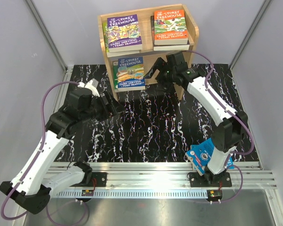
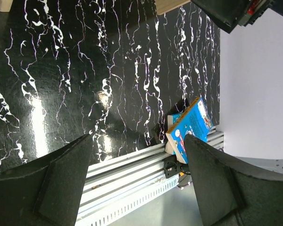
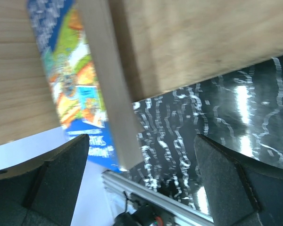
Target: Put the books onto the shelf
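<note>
The wooden shelf stands at the back of the table. Its top tier holds a pile topped by a purple book and another topped by an orange book. A blue book lies on top of a green one on the lower tier. My right gripper hovers open at that book's right edge. In the right wrist view the book sticks out under the shelf wood, blurred, its corner just ahead of the open right gripper. My left gripper is open and empty over the table.
A bright blue book leans at the right arm's base, on the aluminium rail at the near edge. The black marbled table top spreads between the arms. Grey walls close in both sides.
</note>
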Controlling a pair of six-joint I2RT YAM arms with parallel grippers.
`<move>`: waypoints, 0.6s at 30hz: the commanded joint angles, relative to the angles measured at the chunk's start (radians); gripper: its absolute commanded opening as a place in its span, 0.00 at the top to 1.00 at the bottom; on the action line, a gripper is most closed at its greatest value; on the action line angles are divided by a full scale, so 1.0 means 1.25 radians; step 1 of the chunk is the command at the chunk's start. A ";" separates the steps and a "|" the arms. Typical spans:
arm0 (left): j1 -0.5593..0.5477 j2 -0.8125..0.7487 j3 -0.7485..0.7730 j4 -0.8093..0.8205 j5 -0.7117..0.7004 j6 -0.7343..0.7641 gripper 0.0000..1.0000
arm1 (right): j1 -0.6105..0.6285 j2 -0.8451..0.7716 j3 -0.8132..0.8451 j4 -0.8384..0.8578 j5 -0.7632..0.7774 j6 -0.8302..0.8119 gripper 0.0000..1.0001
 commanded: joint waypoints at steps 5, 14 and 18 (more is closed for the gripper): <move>-0.004 0.014 0.012 0.048 0.019 0.004 0.19 | 0.002 -0.037 -0.025 0.014 0.027 -0.034 0.36; -0.004 -0.029 -0.001 0.032 0.012 -0.002 0.19 | 0.002 -0.073 -0.046 0.102 0.054 0.003 0.91; -0.004 -0.048 -0.011 0.027 0.016 -0.009 0.19 | 0.002 -0.052 -0.046 0.129 0.067 0.029 0.94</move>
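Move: The 31-Storey book lies on the lower shelf, its middle about 6 cm ahead of the right hand, 9 cm to its left and 4 cm below. On the top shelf, some 18 cm above that hand, the 52-Storey book is about 8 cm ahead and 11 cm left, and the 78-Storey book 8 cm ahead and 8 cm right. From the left hand the 31-Storey book is some 24 cm ahead, 6 cm right, 7 cm below. Beside the 31-Storey book's right edge, the right hand shuts its wide-open, empty fingers, dipping and rising about 2 cm. ##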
